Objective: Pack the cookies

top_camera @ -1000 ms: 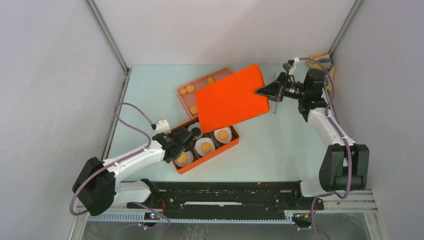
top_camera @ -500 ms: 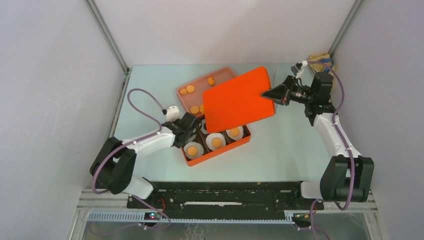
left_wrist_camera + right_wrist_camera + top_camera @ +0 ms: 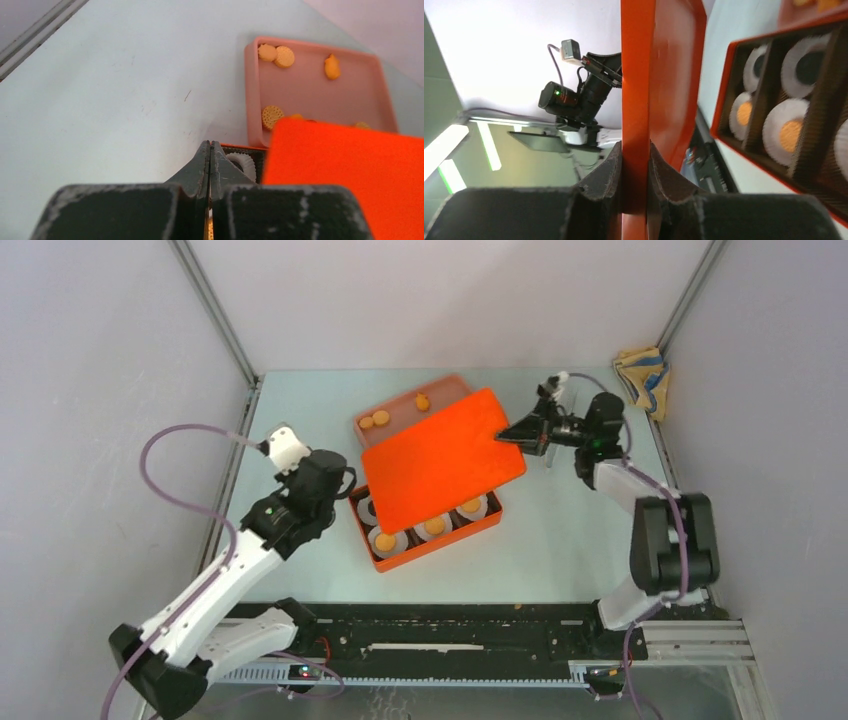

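An orange box holds white paper cups with orange cookies in them. My right gripper is shut on the edge of the flat orange lid and holds it tilted over the box's far half. In the right wrist view the lid stands clamped between my fingers, with the right gripper round its edge and cups with cookies to the right. My left gripper is shut, just left of the box. In the left wrist view the left gripper points at the box's corner.
A pink tray behind the box holds loose orange cookies; it also shows in the left wrist view. A folded cloth lies at the back right corner. Metal frame posts rise at both back corners.
My left gripper has pulled back out of the box to its left. My right gripper has carried the lid left and lower over the box. The box slid right earlier.
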Robot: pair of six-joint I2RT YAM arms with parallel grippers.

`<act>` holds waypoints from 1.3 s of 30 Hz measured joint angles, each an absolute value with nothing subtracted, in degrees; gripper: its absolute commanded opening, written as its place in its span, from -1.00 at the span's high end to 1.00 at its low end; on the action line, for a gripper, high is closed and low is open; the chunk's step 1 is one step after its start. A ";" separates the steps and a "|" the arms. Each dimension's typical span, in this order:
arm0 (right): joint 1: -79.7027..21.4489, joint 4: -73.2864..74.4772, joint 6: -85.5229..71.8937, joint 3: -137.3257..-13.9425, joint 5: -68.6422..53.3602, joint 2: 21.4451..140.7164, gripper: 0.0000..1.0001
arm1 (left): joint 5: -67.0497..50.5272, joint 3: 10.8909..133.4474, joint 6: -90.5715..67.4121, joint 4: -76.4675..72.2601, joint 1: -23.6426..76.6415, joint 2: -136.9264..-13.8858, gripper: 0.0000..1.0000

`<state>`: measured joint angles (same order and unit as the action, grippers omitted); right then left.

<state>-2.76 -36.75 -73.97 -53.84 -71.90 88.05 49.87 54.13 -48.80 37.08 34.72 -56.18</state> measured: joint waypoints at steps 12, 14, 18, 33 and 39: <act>-9.56 -67.42 -99.77 -53.93 -80.42 113.91 1.00 | 49.25 48.90 -48.36 39.62 35.59 -55.81 1.00; -9.98 -70.30 -101.54 -54.33 -80.90 114.85 1.00 | 49.21 48.73 -48.36 39.57 36.42 -56.73 1.00; -11.07 -74.28 -102.91 -55.35 -80.38 115.22 1.00 | 49.21 48.71 -47.99 38.81 37.74 -57.91 1.00; -14.96 -69.82 -92.33 -52.73 -69.06 115.77 1.00 | 49.12 48.05 -47.37 37.15 38.52 -58.46 1.00; -10.13 -68.14 -90.72 -49.10 -68.66 117.38 1.00 | 48.60 47.57 -47.31 36.95 38.92 -58.30 1.00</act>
<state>-10.13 -68.14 -90.72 -49.10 -68.66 117.38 48.60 47.57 -47.31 36.95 38.92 -58.30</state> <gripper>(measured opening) 0.237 0.004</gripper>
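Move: The right gripper still holds the orange lid by its right edge; the cookie box it must cover lies with its middle about 19 cm to that hand's left, 6 cm nearer the base and some 25 cm below. The pink tray is 12 cm ahead and 19 cm left, the tongs 13 cm ahead and 9 cm right. For the left gripper, shut and empty, the box is about level ahead, 16 cm right and 20 cm down. Keep the right grip on the lid and swing it down and left over the box, dropping about 9 cm at once, then carry on left nearly level, and finally sink again while drawing a few centimetres back right, about 14 cm lower in all. Roll the lid's far edge down some 20 degrees. Lower the closed left gripper about 5 cm beside the lid's left end, tipping the fingers down a little. ##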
